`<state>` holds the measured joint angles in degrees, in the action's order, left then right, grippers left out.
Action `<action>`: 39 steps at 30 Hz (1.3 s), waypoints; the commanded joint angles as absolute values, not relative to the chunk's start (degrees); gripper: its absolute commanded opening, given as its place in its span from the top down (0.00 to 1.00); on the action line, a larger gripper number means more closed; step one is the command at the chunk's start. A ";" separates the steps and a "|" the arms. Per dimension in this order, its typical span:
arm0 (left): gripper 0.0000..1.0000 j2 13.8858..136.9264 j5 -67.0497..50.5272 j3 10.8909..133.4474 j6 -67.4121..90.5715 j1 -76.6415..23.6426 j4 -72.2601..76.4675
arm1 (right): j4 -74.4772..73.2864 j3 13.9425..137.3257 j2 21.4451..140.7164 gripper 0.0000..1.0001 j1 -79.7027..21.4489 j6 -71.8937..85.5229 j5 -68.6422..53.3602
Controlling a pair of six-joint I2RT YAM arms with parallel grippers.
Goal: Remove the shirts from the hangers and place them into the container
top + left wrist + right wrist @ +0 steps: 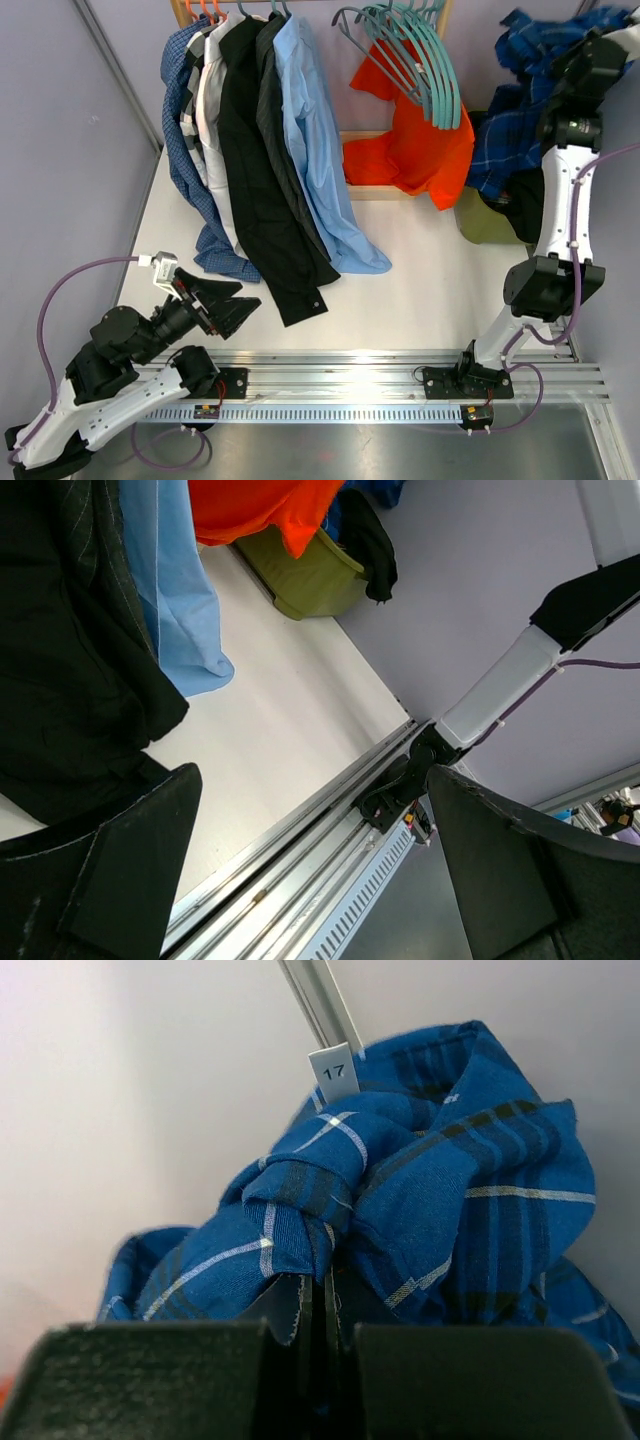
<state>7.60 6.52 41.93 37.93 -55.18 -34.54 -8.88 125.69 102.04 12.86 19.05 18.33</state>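
Note:
Several shirts hang on hangers (262, 8) at the back left: blue gingham (185, 120), white (212, 110), black (250, 160), charcoal and light blue (318, 150). A bunch of empty teal hangers (420, 55) hangs at the back middle. My right gripper (322, 1300) is shut on the dark blue checked shirt (430, 1180), holding it high at the back right (535, 70), above the olive-green container (485, 222). A black garment (525, 205) drapes over the container's rim. My left gripper (235, 305) stands open and holds nothing, raised near the front left, beside the black shirt's hem (70, 660).
An orange cloth (410, 140) hangs from the rack to the left of the container (310, 580). The aluminium rail (350, 375) with both arm bases runs along the near edge. Grey walls close off the left, back and right sides.

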 commanded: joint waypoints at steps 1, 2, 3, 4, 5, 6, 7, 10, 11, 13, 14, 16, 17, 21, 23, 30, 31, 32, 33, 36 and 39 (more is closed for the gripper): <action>0.01 6.94 7.30 41.40 38.67 -55.11 -32.26 | -6.84 112.01 101.51 1.00 12.92 18.19 21.70; 0.01 7.03 7.29 41.40 38.67 -55.11 -31.99 | -7.38 108.75 101.86 1.00 12.92 20.19 22.41; 0.01 7.29 7.21 41.31 38.85 -55.11 -31.91 | -7.99 102.80 102.30 1.00 12.92 21.26 23.98; 0.01 7.21 6.95 41.22 38.85 -55.11 -31.90 | -10.78 100.40 103.96 1.00 13.01 23.36 24.26; 0.01 7.03 7.03 40.79 38.93 -55.11 -31.99 | -12.12 98.11 105.19 1.00 13.01 24.94 24.17; 0.01 6.86 7.12 40.52 39.28 -55.11 -31.82 | -13.26 93.91 106.51 1.00 12.92 26.44 24.17; 0.01 6.25 7.03 40.17 39.37 -55.11 -31.64 | -16.58 92.48 109.66 1.00 13.01 31.07 24.60; 0.01 5.45 6.86 39.11 39.81 -55.11 -31.03 | -29.39 95.17 119.92 1.00 12.83 39.17 23.83; 0.01 5.28 6.94 39.11 39.81 -55.11 -31.03 | -31.53 96.23 122.41 1.00 12.92 39.98 21.47; 0.01 5.19 6.68 39.29 39.81 -55.11 -31.37 | -36.45 99.83 128.48 1.00 12.92 40.78 17.86; 0.01 4.92 6.68 39.55 39.81 -55.11 -32.16 | -38.65 102.11 129.63 1.00 13.27 41.04 16.80; 0.01 4.40 7.03 39.90 39.81 -55.11 -32.96 | -37.55 102.31 127.55 1.00 13.01 40.09 18.89; 0.01 3.61 7.21 40.08 39.64 -55.11 -33.66 | -36.31 101.52 125.96 1.00 13.01 39.56 19.59; 0.01 1.76 8.00 39.55 39.81 -55.11 -34.19 | -33.04 99.48 118.49 1.00 13.01 37.27 21.71; 0.01 1.41 8.09 39.38 39.90 -55.11 -34.28 | -34.88 102.81 116.46 1.00 13.01 36.13 21.88; 0.01 1.23 8.44 41.13 39.20 -55.11 -35.95 | -23.15 95.02 95.59 0.27 12.13 31.56 21.18; 0.01 1.14 8.61 41.31 39.11 -55.11 -36.30 | -21.98 94.40 93.28 0.23 11.87 30.86 21.44; 0.01 1.06 8.70 41.66 38.85 -55.11 -36.47 | -21.54 94.74 91.25 0.22 11.60 30.50 22.75; 0.01 1.05 8.79 41.83 38.76 -55.11 -36.47 | -22.66 95.53 89.40 0.18 11.51 30.50 23.02; 0.01 0.53 8.70 42.10 38.50 -55.11 -36.91 | -23.20 97.12 80.90 0.17 10.20 28.40 22.06; 0.01 0.35 8.61 42.01 38.58 -55.11 -37.35 | -19.01 93.44 71.15 0.16 6.25 25.86 21.28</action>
<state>1.04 7.99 40.18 39.44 -55.18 -37.82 -23.57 95.00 79.70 9.50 30.17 20.95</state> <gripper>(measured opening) 0.987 0.835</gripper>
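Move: Under the raised right hand, which holds the bunched blue plaid shirt, the green container sits about 45 cm below and 2 cm farther out, in line with it sideways. The black shirt already in the container is some 42 cm down, 2 cm back and 3 cm to the right; the hanging red shirt is roughly 25 cm left, 3 cm ahead and 25 cm down. From the left hand, the container is some 40 cm ahead, 60 cm to the right and 22 cm lower. Plunging about 45 cm almost straight down with the plaid shirt still gripped, the right hand tips its fingers some 45 degrees downward into the container. It eases up a few centimetres, opens wide and lets go, then climbs quickly, about 30 cm up from its low point in all, drawing back and levelling the wrist. ##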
